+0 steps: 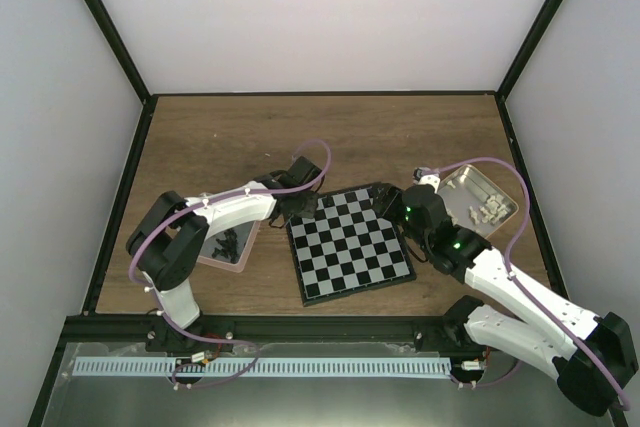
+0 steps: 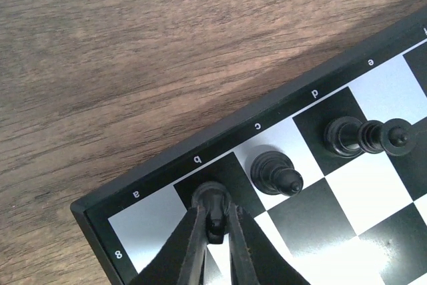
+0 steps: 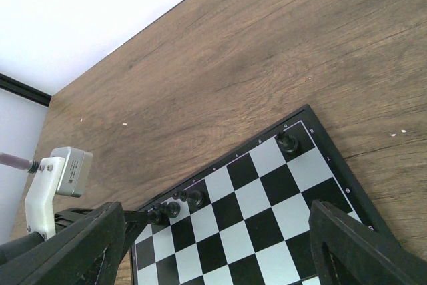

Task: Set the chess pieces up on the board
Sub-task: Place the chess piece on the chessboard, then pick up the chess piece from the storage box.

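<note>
The board (image 1: pixel 350 244) lies in the middle of the table, between the arms. My left gripper (image 2: pixel 217 231) is at its far left corner, shut on a black chess piece (image 2: pixel 215 206) that stands on the dark square by the letter b. Beside it in the same back row stand a black piece (image 2: pixel 273 171) and a taller black piece (image 2: pixel 347 137). Another black piece (image 3: pixel 288 142) stands on the far right corner square. My right gripper (image 3: pixel 220 245) hangs open above the board's right side with nothing between its fingers.
A pink-rimmed tray (image 1: pixel 243 255) with black pieces sits left of the board under the left arm. A metal tin (image 1: pixel 505 187) holding several whitish pieces is at the back right. Bare wooden table (image 1: pixel 320 137) stretches beyond the board to the far wall.
</note>
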Action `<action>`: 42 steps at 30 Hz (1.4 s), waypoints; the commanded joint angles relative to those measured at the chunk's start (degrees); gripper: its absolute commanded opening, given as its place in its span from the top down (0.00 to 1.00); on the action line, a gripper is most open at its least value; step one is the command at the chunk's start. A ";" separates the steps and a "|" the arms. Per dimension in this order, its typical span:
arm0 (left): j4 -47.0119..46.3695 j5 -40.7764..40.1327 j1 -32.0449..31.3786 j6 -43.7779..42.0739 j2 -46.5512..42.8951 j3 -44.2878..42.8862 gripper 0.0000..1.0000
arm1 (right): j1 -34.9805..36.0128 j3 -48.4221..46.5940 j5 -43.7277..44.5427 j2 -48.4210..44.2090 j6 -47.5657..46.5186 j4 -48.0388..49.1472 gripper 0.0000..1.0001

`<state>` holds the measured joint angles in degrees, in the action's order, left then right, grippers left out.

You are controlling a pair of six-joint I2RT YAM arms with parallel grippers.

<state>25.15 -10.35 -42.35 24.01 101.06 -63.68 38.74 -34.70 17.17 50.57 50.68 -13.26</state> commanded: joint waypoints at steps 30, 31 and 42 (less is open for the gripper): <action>4.02 0.05 0.30 1.64 -6.32 -1.41 0.73 | -0.24 0.62 0.85 -1.87 0.92 0.30 0.23; 4.93 -0.78 0.39 2.10 -7.05 -1.33 0.73 | -0.19 0.71 0.73 -1.94 0.99 0.30 0.23; 14.09 -10.08 8.60 15.31 -24.20 10.52 0.56 | -0.24 0.52 0.16 -1.63 0.72 0.58 0.23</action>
<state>34.15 -16.95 -36.64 33.17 82.41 -57.78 38.74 -33.87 16.78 49.10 50.70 -13.28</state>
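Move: The black chess piece already stands on square b8 between the left fingertips, its middle about 1 cm below them. Counted from that hand, the c8 piece stands roughly 2 cm to the right and level with it, and the d8 piece some 5 cm right and 1 cm farther out. The pink-rimmed tray lies about 16 cm left and 6 cm back. From the idle right hand the b8 piece is about 16 cm left, 4 cm ahead and 14 cm below. Left hand opens off the b8 piece, rises about 7 cm, then sweeps 8 cm left towards the tray. ##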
